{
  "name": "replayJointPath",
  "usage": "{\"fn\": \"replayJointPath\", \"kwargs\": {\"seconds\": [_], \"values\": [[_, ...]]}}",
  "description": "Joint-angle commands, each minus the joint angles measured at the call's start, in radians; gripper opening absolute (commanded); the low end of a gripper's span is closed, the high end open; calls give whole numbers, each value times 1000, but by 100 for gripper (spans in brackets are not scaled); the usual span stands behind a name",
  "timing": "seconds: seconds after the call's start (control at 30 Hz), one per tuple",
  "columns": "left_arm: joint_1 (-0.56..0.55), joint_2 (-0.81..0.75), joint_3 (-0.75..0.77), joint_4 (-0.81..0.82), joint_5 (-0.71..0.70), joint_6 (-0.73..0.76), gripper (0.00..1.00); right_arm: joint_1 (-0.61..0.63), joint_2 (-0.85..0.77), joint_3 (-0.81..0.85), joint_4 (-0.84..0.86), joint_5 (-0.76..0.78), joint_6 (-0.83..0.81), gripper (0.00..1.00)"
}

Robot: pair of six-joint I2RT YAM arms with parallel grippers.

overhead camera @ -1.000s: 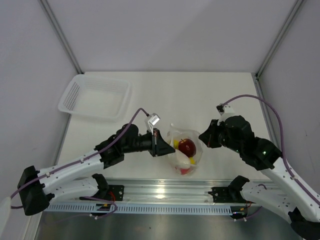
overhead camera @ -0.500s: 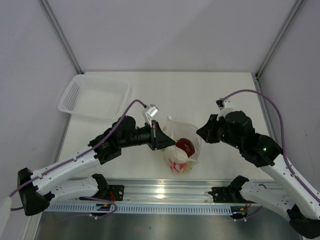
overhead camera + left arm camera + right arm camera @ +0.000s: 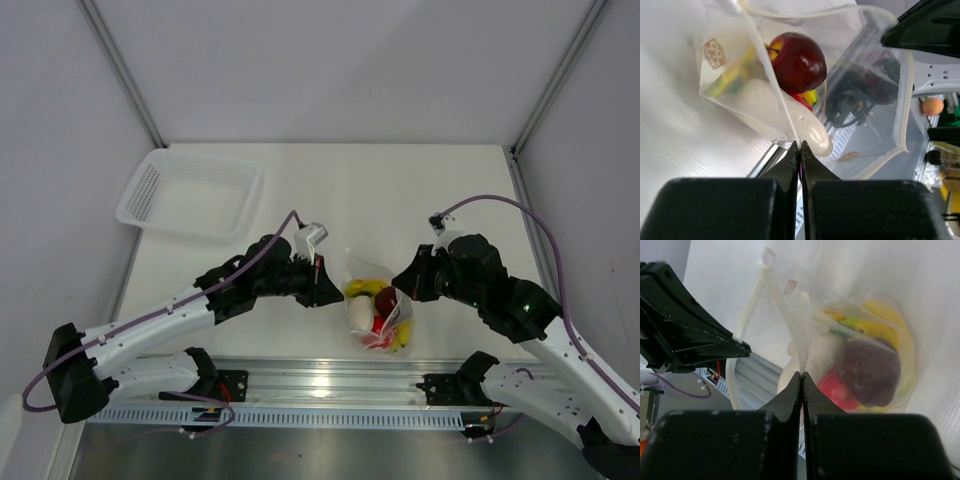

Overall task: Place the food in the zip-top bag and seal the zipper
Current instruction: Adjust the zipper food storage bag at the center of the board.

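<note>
The clear zip-top bag (image 3: 378,312) hangs between both grippers over the table's near edge. The food sits inside it: a yellow banana bunch (image 3: 366,288), a white radish (image 3: 360,315) and red fruit (image 3: 381,322). My left gripper (image 3: 322,283) is shut on the bag's left edge (image 3: 800,145); beyond it I see the red apple (image 3: 797,62), the banana (image 3: 735,75) and the radish (image 3: 812,136). My right gripper (image 3: 400,281) is shut on the opposite edge (image 3: 801,375), with the dark purple-red fruit (image 3: 870,370) behind it. The zipper (image 3: 747,310) curves open and whitish along the bag's mouth.
A white mesh basket (image 3: 190,190) stands at the back left of the table. The metal rail (image 3: 320,385) carrying the arm bases runs along the table's near edge. Grey walls close in the left, right and back sides.
Both grippers kept their hold while the bag rose a little and came back down. The food tumbled inside: the apple was uppermost, now the banana is.
</note>
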Motion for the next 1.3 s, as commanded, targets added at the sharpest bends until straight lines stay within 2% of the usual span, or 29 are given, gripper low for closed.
{"fn": "replayJointPath", "kwargs": {"seconds": [0.0, 0.1, 0.23, 0.5, 0.83, 1.0, 1.13, 1.27], "values": [[7, 22, 155, -37, 12, 138, 1, 6, -20, 11, 25, -98, 31, 0], [25, 48, 183, -71, 23, 179, 0, 32, -20, -30, 77, -152, 62, 0], [82, 94, 167, -60, 113, 210, 1, 67, 9, -69, 139, -169, 91, 0], [102, 126, 173, -37, 251, 331, 1, 84, 145, -49, 255, -209, 77, 5], [174, 168, 162, -11, 397, 430, 1, 67, 259, 77, 237, -250, -22, 33], [220, 200, 179, -14, 497, 506, 1, 53, 242, 118, 202, -247, -33, 47], [229, 205, 199, -16, 564, 575, 1, 23, 240, 161, 153, -211, -33, 52], [232, 219, 229, -36, 569, 594, 1, -25, 285, 217, 85, -153, -4, 56]]}}
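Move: Both grippers pinch the rim of the zip-top bag. From the right fingertips, the food-filled body of the bag lies about 4 cm left, 2 cm back and 12 cm below; the left fingertips are some 12 cm left, 1 cm back and 3 cm lower. The dark apple is about 3 cm left, level in reach, and 8 cm down. From the left hand, the bag's body is about 8 cm right, 1 cm back, 10 cm down. Carry the right gripper about 8 cm left towards the left fingertips, swinging back a little first; as it goes, let go of the bag's right rim and open the fingers just past half, dipping 3 cm, then rising about 5 cm and easing forward. Keep the left fingers pinched on their rim, work forward about 3 cm, and turn that wrist some 25 degrees clockwise. ##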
